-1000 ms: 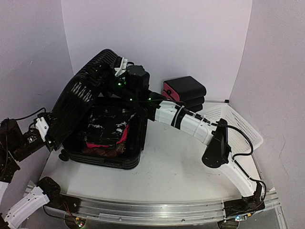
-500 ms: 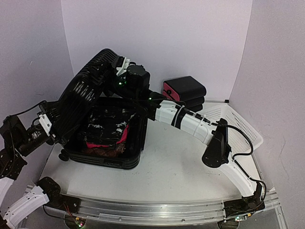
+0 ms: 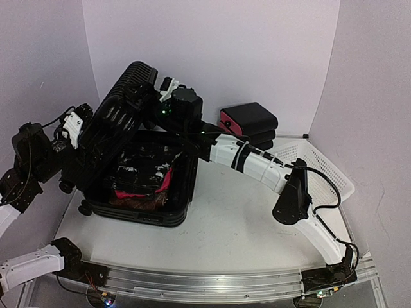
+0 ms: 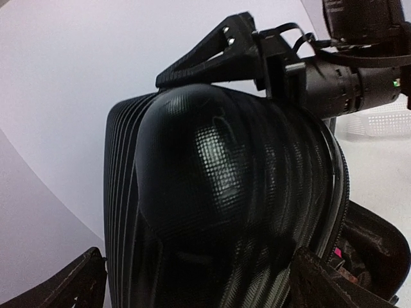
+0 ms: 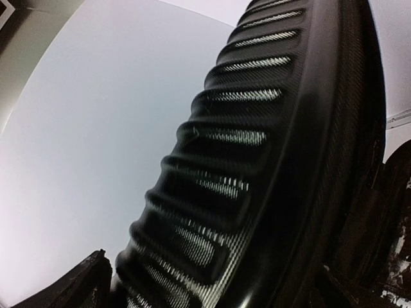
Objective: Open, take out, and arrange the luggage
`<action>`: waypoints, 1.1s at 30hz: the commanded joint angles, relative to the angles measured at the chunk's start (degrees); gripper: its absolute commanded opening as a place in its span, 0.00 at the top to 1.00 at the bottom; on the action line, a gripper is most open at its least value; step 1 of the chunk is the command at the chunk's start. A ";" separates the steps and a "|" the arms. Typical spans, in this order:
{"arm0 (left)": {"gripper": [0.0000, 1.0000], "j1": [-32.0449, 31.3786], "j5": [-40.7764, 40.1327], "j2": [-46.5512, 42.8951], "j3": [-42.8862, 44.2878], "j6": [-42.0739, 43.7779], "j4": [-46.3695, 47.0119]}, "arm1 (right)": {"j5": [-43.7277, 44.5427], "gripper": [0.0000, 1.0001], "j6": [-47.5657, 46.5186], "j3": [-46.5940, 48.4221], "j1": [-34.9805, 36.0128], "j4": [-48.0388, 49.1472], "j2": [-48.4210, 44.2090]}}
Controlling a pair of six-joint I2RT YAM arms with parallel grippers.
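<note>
The luggage (image 3: pixel 144 196) lies open on the table, its ribbed lid (image 3: pixel 115 125) raised steeply toward the back left. Black-and-white and pink clothes (image 3: pixel 144 170) fill the base. My right gripper (image 3: pixel 166 88) is open at the lid's top rim, and the ribbed lid (image 5: pixel 225 167) runs between its fingers (image 5: pixel 77 285). My left gripper (image 3: pixel 80 122) is open against the lid's outer left side. The lid's shell (image 4: pixel 212 192) fills the left wrist view between the spread fingers (image 4: pixel 64 285). The right gripper also shows there on the lid's top edge (image 4: pixel 257 54).
Stacked black boxes with pink fronts (image 3: pixel 247 120) stand at the back, right of the suitcase. A white mesh basket (image 3: pixel 321 168) sits at the right. White walls close in on the left, back and right. The right arm (image 3: pixel 257 163) stretches across the table's middle.
The lid has swung up to a steeper angle. My left gripper has risen from low by the lid's bottom-left corner to higher on its outer side. The right gripper stayed at the top rim.
</note>
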 commanded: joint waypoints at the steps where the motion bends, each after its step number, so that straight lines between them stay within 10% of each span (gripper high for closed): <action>1: 0.01 0.87 -18.52 3.03 4.11 -7.42 2.89 | -2.06 0.02 -0.46 -1.82 1.68 -0.76 -4.28; 21: 0.00 0.95 -40.67 9.53 10.69 -7.04 2.27 | -5.91 0.02 -8.27 -27.95 1.31 0.43 -19.35; 33: 0.00 2.33 -49.82 14.66 16.40 -4.00 2.57 | 11.20 0.02 -27.41 -38.57 0.68 -35.99 -25.73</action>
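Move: The half-open luggage lid stands in front of the left hand, its middle about 7 cm ahead, 6 cm right and 8 cm below. From the right hand, up at the lid's raised edge, that middle is some 6 cm back, 9 cm left and 8 cm below. The packed clothes lie about 3 cm back, 7 cm left and 30 cm below the right hand; the base's right rim is 3 cm back, 9 cm right and 28 cm below. The left hand pushes the lid some 11 cm left, turning counter-clockwise, the right comes free, sinking 15 cm. ##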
